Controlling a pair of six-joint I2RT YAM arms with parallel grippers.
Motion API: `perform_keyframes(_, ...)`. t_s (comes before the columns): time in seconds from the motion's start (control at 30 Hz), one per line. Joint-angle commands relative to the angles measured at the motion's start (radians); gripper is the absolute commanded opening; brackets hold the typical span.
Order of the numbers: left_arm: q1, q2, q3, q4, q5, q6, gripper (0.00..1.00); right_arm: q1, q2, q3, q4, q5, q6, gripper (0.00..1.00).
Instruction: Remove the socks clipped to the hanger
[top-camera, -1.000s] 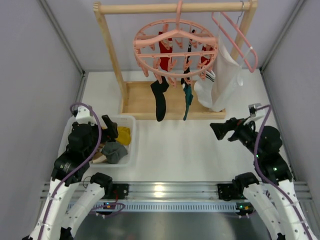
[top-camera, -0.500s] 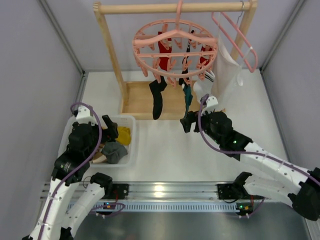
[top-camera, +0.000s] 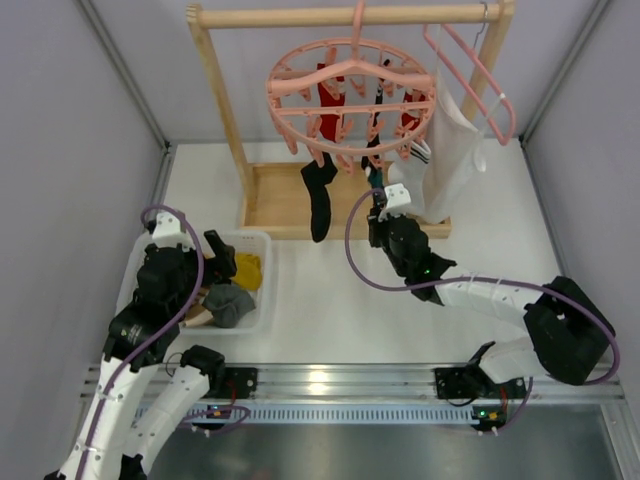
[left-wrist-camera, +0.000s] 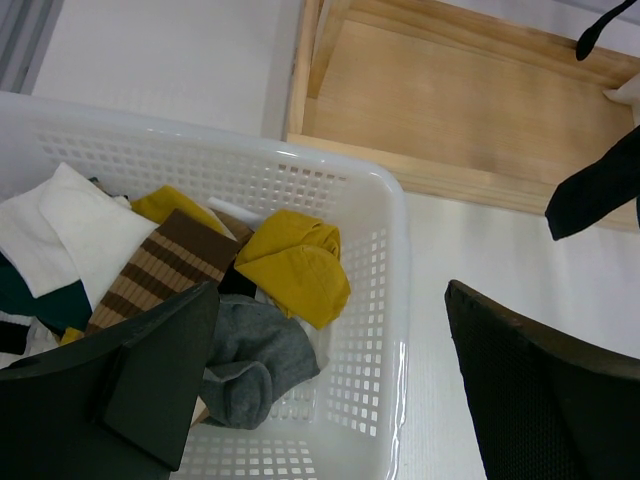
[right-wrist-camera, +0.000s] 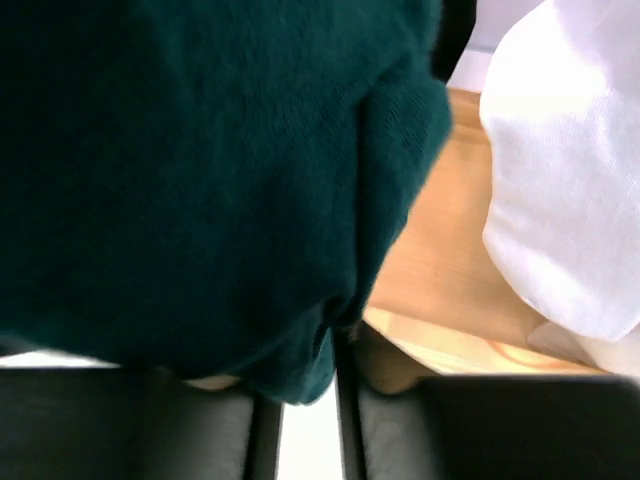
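The salmon-pink ring hanger (top-camera: 350, 85) hangs from the wooden rail. Clipped to it are a black sock (top-camera: 318, 200), red socks (top-camera: 328, 100), a striped white sock (top-camera: 415, 155) and a dark teal sock (top-camera: 375, 185). My right gripper (top-camera: 379, 215) is at the teal sock's lower end. In the right wrist view the teal sock (right-wrist-camera: 200, 180) fills the frame and its tip sits in the narrow gap of the nearly closed right gripper (right-wrist-camera: 305, 430). My left gripper (top-camera: 220, 255) is open and empty over the basket, as the left wrist view (left-wrist-camera: 330, 390) shows.
A white basket (top-camera: 262, 290) at the left holds yellow (left-wrist-camera: 295, 265), grey (left-wrist-camera: 250, 360) and striped socks. The wooden rack base (top-camera: 275, 205) lies under the hanger. A large white cloth bag (top-camera: 450, 160) and a plain pink hanger (top-camera: 480, 75) hang at the right.
My right arm swung from the right side across to the rack, reached the teal sock's lower end and closed in on it. The left arm has not moved.
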Motion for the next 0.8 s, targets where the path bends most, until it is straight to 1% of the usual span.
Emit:
perform_keyframes(0.0, -0.001, 0.003, 0.029, 0.041, 0.005, -0.012, 0.98, 0.014, 0.011, -0.032, 0.24, 0.034, -0.028, 0.18)
perform_keyframes(0.03, -0.001, 0.016, 0.036, 0.041, 0.008, -0.015, 0.98, 0.016, 0.008, -0.036, 0.257, 0.036, -0.031, 0.12)
perform_keyframes(0.07, -0.001, 0.027, 0.055, 0.042, 0.031, -0.034, 0.98, 0.019, -0.001, -0.041, 0.254, 0.039, -0.034, 0.02)
perform_keyframes(0.1, -0.001, 0.039, 0.07, 0.044, 0.056, -0.044, 0.98, 0.025, -0.009, -0.044, 0.254, 0.044, -0.036, 0.0)
perform_keyframes(0.2, -0.001, 0.125, 0.163, 0.063, 0.144, -0.092, 0.98, 0.066, -0.033, -0.046, 0.237, 0.072, -0.037, 0.0)
perform_keyframes(0.23, -0.002, 0.177, 0.189, 0.071, 0.171, -0.106, 0.98, 0.098, -0.039, -0.043, 0.218, 0.085, -0.036, 0.0)
perform_keyframes(0.27, -0.002, 0.203, 0.244, 0.082, 0.239, -0.129, 0.98, 0.115, -0.052, -0.041, 0.21, 0.099, -0.033, 0.0)
perform_keyframes(0.33, -0.005, 0.28, 0.303, 0.105, 0.283, -0.155, 0.98, 0.163, -0.061, -0.038, 0.19, 0.131, 0.0, 0.0)
perform_keyframes(0.37, -0.012, 0.303, 0.361, 0.108, 0.284, -0.175, 0.98, 0.177, -0.067, -0.032, 0.162, 0.146, 0.009, 0.0)
perform_keyframes(0.43, -0.082, 0.357, 0.427, 0.104, 0.216, -0.178, 0.98, 0.227, -0.072, -0.02, 0.144, 0.195, 0.024, 0.0)
perform_keyframes(0.47, -0.16, 0.369, 0.488, 0.104, 0.183, -0.186, 0.98, 0.243, -0.075, -0.018, 0.13, 0.209, 0.03, 0.0)
perform_keyframes(0.5, -0.2, 0.383, 0.522, 0.105, 0.113, -0.184, 0.98, 0.26, -0.076, -0.015, 0.131, 0.224, 0.038, 0.0)
perform_keyframes(0.53, -0.246, 0.421, 0.556, 0.101, 0.072, -0.178, 0.98, 0.29, -0.076, -0.013, 0.131, 0.237, 0.04, 0.0)
perform_keyframes(0.57, -0.337, 0.444, 0.62, 0.102, 0.021, -0.158, 0.98, 0.306, -0.072, -0.01, 0.13, 0.251, 0.043, 0.0)
perform_keyframes(0.6, -0.385, 0.501, 0.65, 0.1, -0.078, -0.146, 0.98, 0.33, -0.067, -0.007, 0.13, 0.263, 0.046, 0.0)
perform_keyframes(0.63, -0.439, 0.536, 0.683, 0.096, -0.14, -0.131, 0.98, 0.341, -0.062, -0.004, 0.128, 0.269, 0.049, 0.0)
perform_keyframes(0.67, -0.552, 0.573, 0.746, 0.096, -0.192, -0.094, 0.98, 0.359, -0.056, 0.0, 0.124, 0.284, 0.058, 0.0)
perform_keyframes(0.7, -0.612, 0.643, 0.777, 0.096, -0.249, -0.078, 0.98, 0.367, -0.055, 0.0, 0.125, 0.29, 0.063, 0.0)
perform_keyframes(0.73, -0.68, 0.679, 0.808, 0.096, -0.404, -0.057, 0.98, 0.376, -0.053, 0.0, 0.127, 0.292, 0.067, 0.0)
perform_keyframes(0.77, -0.802, 0.712, 0.872, 0.096, -0.477, -0.013, 0.98, 0.384, -0.058, -0.003, 0.13, 0.295, 0.078, 0.0)
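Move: Between the right hand's nearly shut fingers is the lower edge of the teal sock, whose middle is about 8 cm above, 2 cm ahead and 1 cm left. From that hand, the black sock hangs about 11 cm left, 3 cm ahead and 6 cm up; the white sock is 6 cm right, 4 cm ahead and 8 cm up. The left hand has the teal sock's middle about 29 cm right, 14 cm ahead and 1 cm up; its clip is 29 cm right, 13 cm ahead and 13 cm above. Finishing its pinch on the teal sock's lower end, the right hand draws it back and to the left about 10 cm, rising slightly. Wide open and empty, the left hand sweeps up from over the basket and to the right, some 19 cm each way, towards the teal sock's clip, turning clockwise about 25 degrees and tipping its fingers up a little. ##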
